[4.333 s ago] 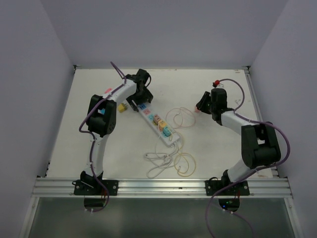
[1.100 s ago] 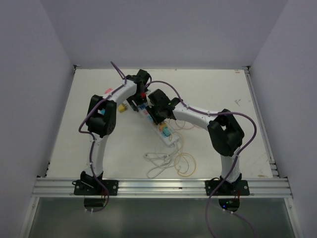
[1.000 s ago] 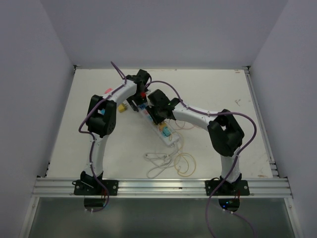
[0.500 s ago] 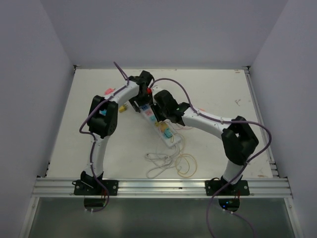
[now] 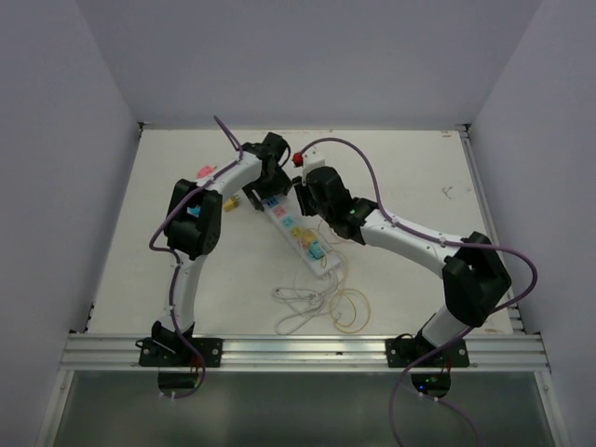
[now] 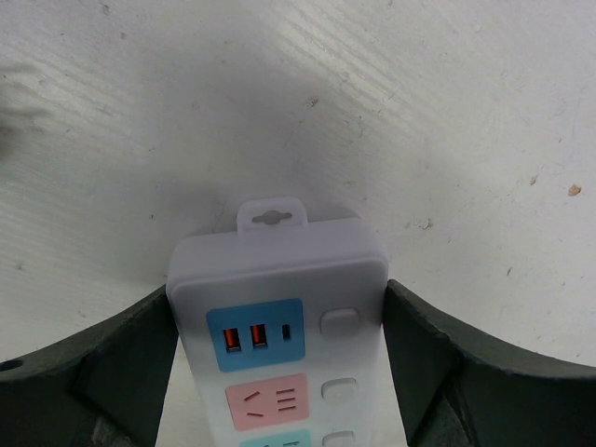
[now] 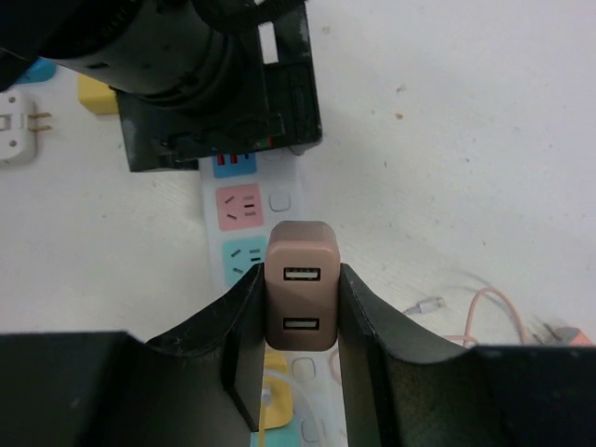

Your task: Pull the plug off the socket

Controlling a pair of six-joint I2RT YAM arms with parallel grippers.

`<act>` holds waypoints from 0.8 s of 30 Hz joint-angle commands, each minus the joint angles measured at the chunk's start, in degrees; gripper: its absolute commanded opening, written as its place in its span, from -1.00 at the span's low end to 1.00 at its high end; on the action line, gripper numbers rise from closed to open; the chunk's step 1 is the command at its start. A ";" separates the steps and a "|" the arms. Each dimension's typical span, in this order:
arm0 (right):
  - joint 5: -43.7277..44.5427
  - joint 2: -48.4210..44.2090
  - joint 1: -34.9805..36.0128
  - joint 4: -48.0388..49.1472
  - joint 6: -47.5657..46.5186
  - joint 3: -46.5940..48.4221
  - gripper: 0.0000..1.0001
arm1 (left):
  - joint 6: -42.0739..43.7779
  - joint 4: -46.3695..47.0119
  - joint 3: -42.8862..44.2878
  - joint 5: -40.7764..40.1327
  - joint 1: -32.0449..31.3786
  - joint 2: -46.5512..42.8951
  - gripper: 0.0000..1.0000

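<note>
The socket is a long white power strip (image 5: pixel 300 235) with coloured outlet faces, lying diagonally mid-table. My left gripper (image 5: pixel 270 189) is shut on its far end; in the left wrist view the strip (image 6: pixel 277 279) sits clamped between both fingers (image 6: pixel 112 363), its blue USB face and pink outlet showing. My right gripper (image 5: pixel 313 207) is shut on a brown two-port USB plug (image 7: pixel 301 298) and holds it above the strip (image 7: pixel 244 207), over the teal and yellow outlets. A white cord is plugged into a yellow plug on the strip.
Loose small plugs lie left of the strip: yellow (image 5: pixel 228 202), white (image 7: pixel 19 126), pink (image 5: pixel 203 171). Coiled thin cables (image 5: pixel 326 303) lie by the strip's near end, with a pink cable (image 7: pixel 494 312) to the right. Walls enclose the table.
My right gripper, which was low on the strip's middle, has drawn up and to the right with the brown plug in it. The left gripper still clamps the strip's far end.
</note>
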 commanded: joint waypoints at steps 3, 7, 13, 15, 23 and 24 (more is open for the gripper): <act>3.31 -6.71 -5.88 1.73 5.58 -4.31 -1.00 | 1.39 -5.46 -2.37 -4.31 0.47 3.69 -1.00; 0.86 -9.44 -13.18 1.12 10.15 -8.54 -1.00 | 1.57 -5.38 -2.45 -4.13 0.65 3.42 -1.00; -6.53 -11.82 -25.57 1.73 16.13 -15.65 -1.00 | 1.92 -4.85 -2.28 -3.34 0.82 3.16 -1.00; -9.42 -12.09 -29.62 2.34 18.50 -18.02 -1.00 | 2.10 -4.94 -2.10 -2.99 0.82 3.16 -1.00; -21.37 -8.05 -40.43 9.28 28.17 -24.36 -1.00 | 3.76 -4.85 -0.79 -2.99 2.32 3.25 -1.00; -22.52 -6.91 -40.79 9.98 28.53 -24.63 -1.00 | 4.03 -5.02 -0.44 -3.60 2.40 3.34 -1.00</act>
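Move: The pink plug in the right hand already hangs clear of the strip. It goes to the open table by the loose pink plug, about 20 cm right, 3 ahead and 16 below. The cable loop lies some 9 cm left of and 3 nearer than that loose plug. From the right hand, the yellow plug on the strip is some 5 cm back, 2 right and 13 below. From the left hand, the loose plug is roughly 29 cm right, 4 back and 1 below. The held pink plug is carried away from the power strip in one quick sweep, the right hand swinging about 25 cm to the right, near level at first, then sinking some 10 cm towards and just past the loose pink plug. The wrist turns clockwise and tips further down, fingers staying pinched, while the left hand keeps gripping the strip's far end. ##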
